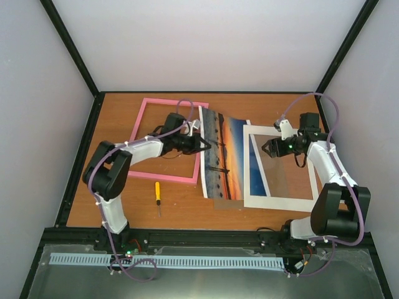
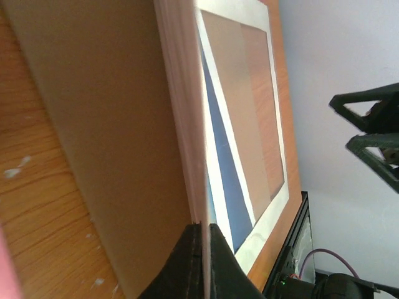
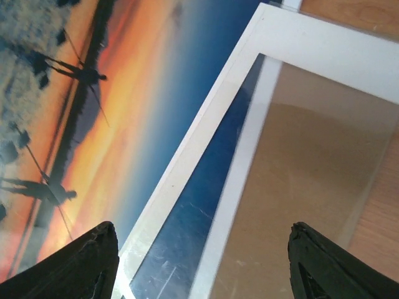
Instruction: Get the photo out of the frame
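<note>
The pink frame (image 1: 144, 128) lies flat at the table's left, with bare table showing through its opening. My left arm reaches across it. My left gripper (image 1: 203, 147) is shut on the left edge of the sunset photo (image 1: 224, 156), which tilts up on that side. The left wrist view shows the photo (image 2: 187, 124) edge-on, pinched between the fingertips of the left gripper (image 2: 204, 249). My right gripper (image 1: 269, 148) hovers open over the left side of the white mat (image 1: 277, 200). In the right wrist view the right gripper (image 3: 199, 261) holds nothing above the mat (image 3: 206, 149) and the photo (image 3: 124, 93).
A brown backing board (image 1: 227, 204) sticks out under the photo's near edge. A small yellow-handled screwdriver (image 1: 158, 192) lies near the frame's front rail. Black cage posts and white walls close in the table on three sides.
</note>
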You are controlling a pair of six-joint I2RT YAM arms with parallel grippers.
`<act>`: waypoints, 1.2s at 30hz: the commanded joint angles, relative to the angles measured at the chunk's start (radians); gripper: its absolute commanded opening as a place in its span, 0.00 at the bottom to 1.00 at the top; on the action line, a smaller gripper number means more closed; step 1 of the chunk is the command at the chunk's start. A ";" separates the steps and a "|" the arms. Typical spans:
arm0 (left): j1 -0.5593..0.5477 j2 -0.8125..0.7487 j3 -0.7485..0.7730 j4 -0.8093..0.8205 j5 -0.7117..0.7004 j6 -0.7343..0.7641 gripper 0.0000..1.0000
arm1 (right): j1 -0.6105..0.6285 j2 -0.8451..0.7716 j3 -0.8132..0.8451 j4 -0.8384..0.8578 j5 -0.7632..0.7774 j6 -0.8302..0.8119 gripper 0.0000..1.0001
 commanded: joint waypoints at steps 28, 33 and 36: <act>0.062 -0.114 0.668 -0.371 0.135 0.142 0.01 | -0.253 -0.011 0.307 -0.153 -0.293 0.086 0.73; 0.028 -0.066 0.777 -0.232 0.286 0.003 0.01 | -0.353 -0.033 0.408 -0.219 -0.462 0.111 0.73; 0.040 -0.123 0.645 -0.198 0.244 0.024 0.01 | -0.366 -0.062 0.403 -0.244 -0.512 0.069 0.74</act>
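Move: Held by its left edge in the left fingers, the photo has its middle about 8 cm to that hand's right, level fore-and-aft and some 5 cm lower; its far edge still lies under the white mat, centred roughly 25 cm right, 5 back and 10 below. The pink frame sits about 14 cm left and 6 ahead, at table height. From the right hand, the photo's middle is some 13 cm left, 1 ahead and 9 below; the mat's is 5 right, 4 back and 13 below. Drawing the photo from under the mat, the left hand keeps its pinch and goes left and up about 10 cm each way, then climbs nearly 20 cm more while swinging some 13 cm back right, its fingers tipping up towards level. The right hand dips slightly over the mat and lingers, then rises quickly to about 17 cm above its start and 8 cm to the right, fingers open and empty, tilting upwards. ##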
